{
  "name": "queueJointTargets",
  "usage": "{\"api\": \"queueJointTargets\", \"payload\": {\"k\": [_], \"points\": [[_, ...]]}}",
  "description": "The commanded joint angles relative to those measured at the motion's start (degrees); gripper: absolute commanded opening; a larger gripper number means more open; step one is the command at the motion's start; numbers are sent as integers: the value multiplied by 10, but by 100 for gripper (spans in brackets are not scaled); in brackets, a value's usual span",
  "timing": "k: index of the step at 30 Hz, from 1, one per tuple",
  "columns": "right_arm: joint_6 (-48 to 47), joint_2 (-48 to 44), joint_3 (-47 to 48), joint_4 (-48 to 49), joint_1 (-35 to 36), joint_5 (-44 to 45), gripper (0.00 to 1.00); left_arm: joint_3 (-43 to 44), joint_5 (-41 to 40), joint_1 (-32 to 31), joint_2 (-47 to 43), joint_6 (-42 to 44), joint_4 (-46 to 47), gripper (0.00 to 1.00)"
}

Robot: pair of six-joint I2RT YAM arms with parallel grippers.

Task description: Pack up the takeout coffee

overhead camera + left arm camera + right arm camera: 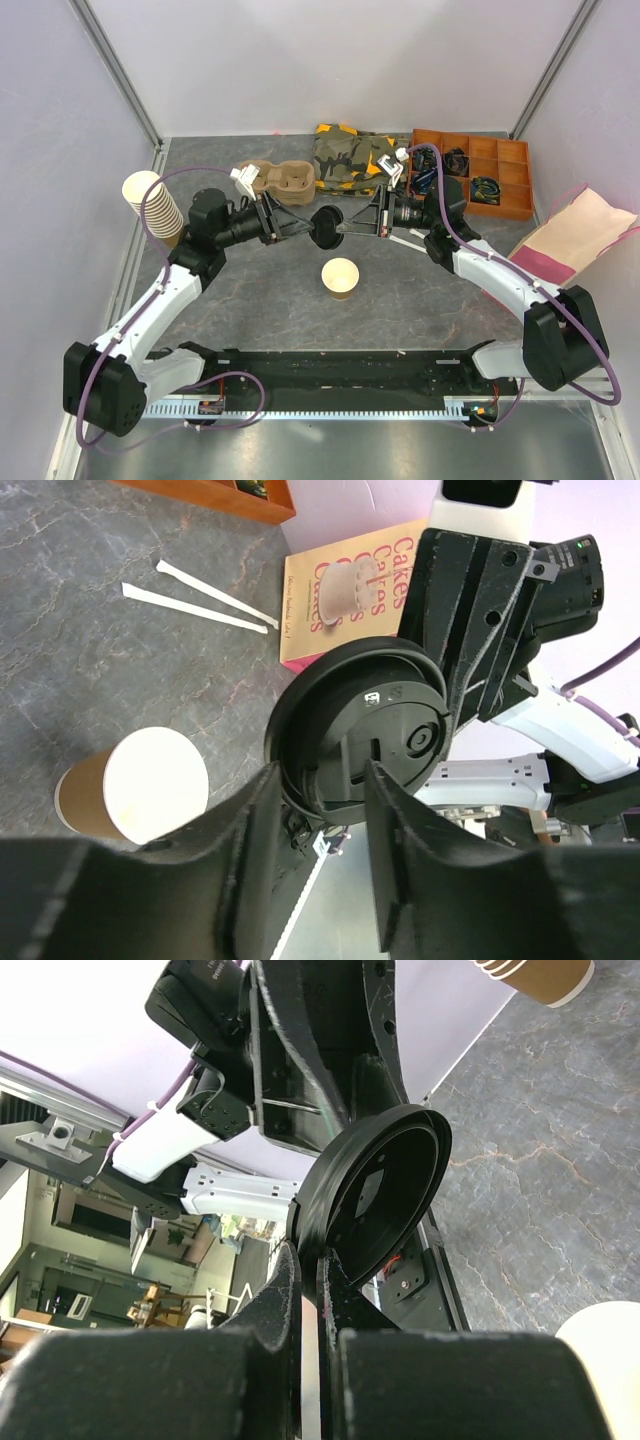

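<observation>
A small tan paper cup (340, 278) stands open, without a lid, on the grey table between the arms; it also shows in the left wrist view (135, 785) and in the right wrist view (605, 1360). The round black lid (326, 228) is held on edge in the air behind the cup. My right gripper (350, 228) is shut on the lid's rim (375, 1190), its fingers (285, 1290) pinching it. My left gripper (300, 228) is open, its fingers (255, 820) standing apart on either side of the lid's lower edge (365, 730).
A tall stack of lidless cups (155, 205) stands at the left. A pulp cup carrier (282, 180), a camouflage pouch (345, 155) and an orange compartment tray (480, 170) line the back. A paper bag (580, 235) lies at the right. Wrapped straws (200, 600) lie by the paper bag.
</observation>
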Motion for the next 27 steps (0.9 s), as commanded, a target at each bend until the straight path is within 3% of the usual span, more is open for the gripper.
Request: {"api": "queueJointTargets", "payload": {"k": [1,10,16,18,20,22,23,24,25,27], "points": [[11,-1,-3,45,2,1,0,-7,6,-1,6,-22,31,41],[41,5,-14,81,1,-1,0,-12,18,-2,13,-28,52,25],[36,6,-17,71,2,-4,0,-13,27,-3,8,-19,53,2],[26,7,-13,52,1,-5,0,-14,28,-3,2,-12,43,2],[5,6,-10,35,1,-7,12,-17,29,-3,-3,-2,27,2],[-19,4,-2,-9,1,-9,29,-18,29,-3,-9,10,8,2],[-31,2,2,-29,1,-11,33,-18,28,-3,-13,16,-1,2],[-68,0,11,-76,1,-11,37,-18,28,-3,-20,23,-11,2],[-89,-2,17,-104,1,-10,49,-17,26,-3,-23,39,-24,2],[-159,-7,37,-194,-6,-5,62,-17,26,-3,-34,61,-57,2]]}}
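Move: The black lid, upright in the right hand's shut fingers, has its middle about 3 cm to the right of the left hand, level with it and roughly 1 cm farther out; from the right hand it is about 3 cm to the left, at the same height. The open paper cup stands about 6 cm back, 6 cm right and 21 cm below the left hand, and 4 cm back, 22 cm below the right. The brown cup carrier lies some 23 cm ahead, 10 cm left and 24 cm below the left hand. High above the table, the left hand stays almost in place at the lid's left edge while its half-open fingers shut and pinch the rim, as the right hand holds the opposite edge still. Only once the left fingers are closed does the right hand open to about half and let go, sinking some 2 cm, while the left keeps its pinch and eases down about 1 cm and slightly back. ##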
